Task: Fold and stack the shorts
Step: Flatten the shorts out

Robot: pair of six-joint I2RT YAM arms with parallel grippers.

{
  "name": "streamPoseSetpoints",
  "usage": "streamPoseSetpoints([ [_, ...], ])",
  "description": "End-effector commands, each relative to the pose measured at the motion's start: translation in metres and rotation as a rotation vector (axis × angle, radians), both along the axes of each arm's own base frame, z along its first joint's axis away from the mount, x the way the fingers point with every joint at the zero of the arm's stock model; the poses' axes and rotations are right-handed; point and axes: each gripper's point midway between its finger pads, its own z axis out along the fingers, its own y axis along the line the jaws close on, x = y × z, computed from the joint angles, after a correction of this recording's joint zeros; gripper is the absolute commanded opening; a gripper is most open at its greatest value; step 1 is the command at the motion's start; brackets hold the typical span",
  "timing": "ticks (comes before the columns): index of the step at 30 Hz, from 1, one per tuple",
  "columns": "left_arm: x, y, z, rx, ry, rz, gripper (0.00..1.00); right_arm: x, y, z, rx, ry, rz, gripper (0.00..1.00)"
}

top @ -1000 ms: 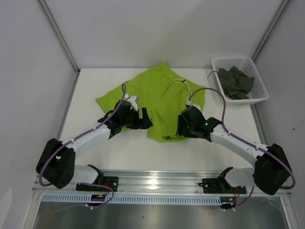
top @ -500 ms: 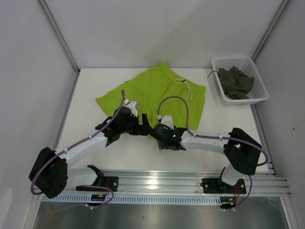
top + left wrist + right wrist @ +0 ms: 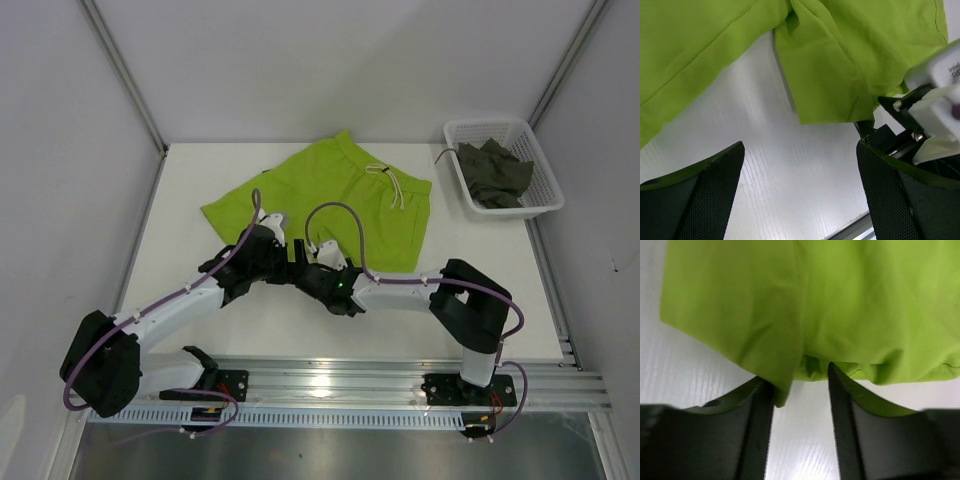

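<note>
The lime green shorts (image 3: 335,195) lie spread flat on the white table; the dark olive-grey shorts (image 3: 495,172) sit crumpled in the basket. My left gripper (image 3: 290,262) stands wide open over bare table just short of the green shorts' near hem (image 3: 835,107). Nothing is between its fingers (image 3: 705,185). My right gripper (image 3: 310,272) faces it from the right, jaws partly apart, at the same hem. In the right wrist view the green hem (image 3: 782,390) drapes over the tip of one of the right gripper's (image 3: 800,377) fingers, and white table shows in the gap.
The white mesh basket (image 3: 545,160) stands at the back right corner. The right gripper's white housing (image 3: 940,85) crowds the right side of the left wrist view. A metal rail (image 3: 330,375) runs along the table's near edge. Grey walls close in on three sides.
My right arm has swung left along the near hem of the green shorts until its gripper meets the left one, and its jaws have narrowed. The left gripper shifted slightly.
</note>
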Motion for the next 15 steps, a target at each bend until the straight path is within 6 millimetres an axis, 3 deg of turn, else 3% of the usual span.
streamPoseSetpoints([
  [1, 0.003, -0.012, 0.018, -0.048, -0.044, -0.037, 0.94, 0.013, 0.010, 0.004, -0.007, -0.058, 0.013, 0.45],
  [4, 0.003, -0.012, 0.016, -0.042, -0.041, -0.038, 0.95, 0.011, 0.014, 0.004, 0.007, -0.048, 0.032, 0.22],
  [5, 0.003, -0.011, 0.015, -0.040, -0.039, -0.037, 0.95, 0.009, 0.018, 0.002, 0.025, -0.033, 0.048, 0.07],
  [6, 0.004, -0.011, 0.015, -0.041, -0.040, -0.038, 0.95, 0.006, 0.017, 0.002, 0.033, -0.024, 0.058, 0.00],
  [9, 0.004, -0.013, 0.014, -0.041, -0.035, -0.042, 0.95, -0.001, 0.025, 0.020, 0.122, -0.021, 0.107, 0.00],
  [10, 0.003, -0.013, 0.014, -0.043, -0.032, -0.045, 0.95, -0.009, 0.019, 0.019, 0.119, -0.014, 0.129, 0.00],
  [11, 0.003, -0.014, 0.015, -0.044, -0.032, -0.047, 0.95, -0.012, 0.021, 0.039, 0.176, -0.036, 0.143, 0.00],
  [13, 0.004, -0.015, 0.015, -0.048, -0.032, -0.051, 0.95, -0.022, 0.016, 0.050, 0.212, -0.029, 0.173, 0.00],
  [15, 0.005, -0.017, 0.016, -0.052, -0.031, -0.056, 0.95, -0.029, 0.011, 0.078, 0.279, -0.046, 0.200, 0.00],
])
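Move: Right between the open right fingertips, perhaps 1 cm under the hand point, lies the gathered corner of the shorts' folded leg. From that hand, the drawstring is about 16 cm ahead and 10 cm right; the shorts' near right corner is roughly 16 cm right and 2 cm back. The leg corner is some 8 cm right of the left hand, about 1 cm ahead and 8 cm below it. Closing almost fully on the gathered leg corner, the right fingers pinch the cloth while the hand stays low, easing only about 1 cm left. Then, keeping the pinch, the hand lifts nearly 3 cm and draws back over 2 cm towards the base, turning slightly counter-clockwise. ##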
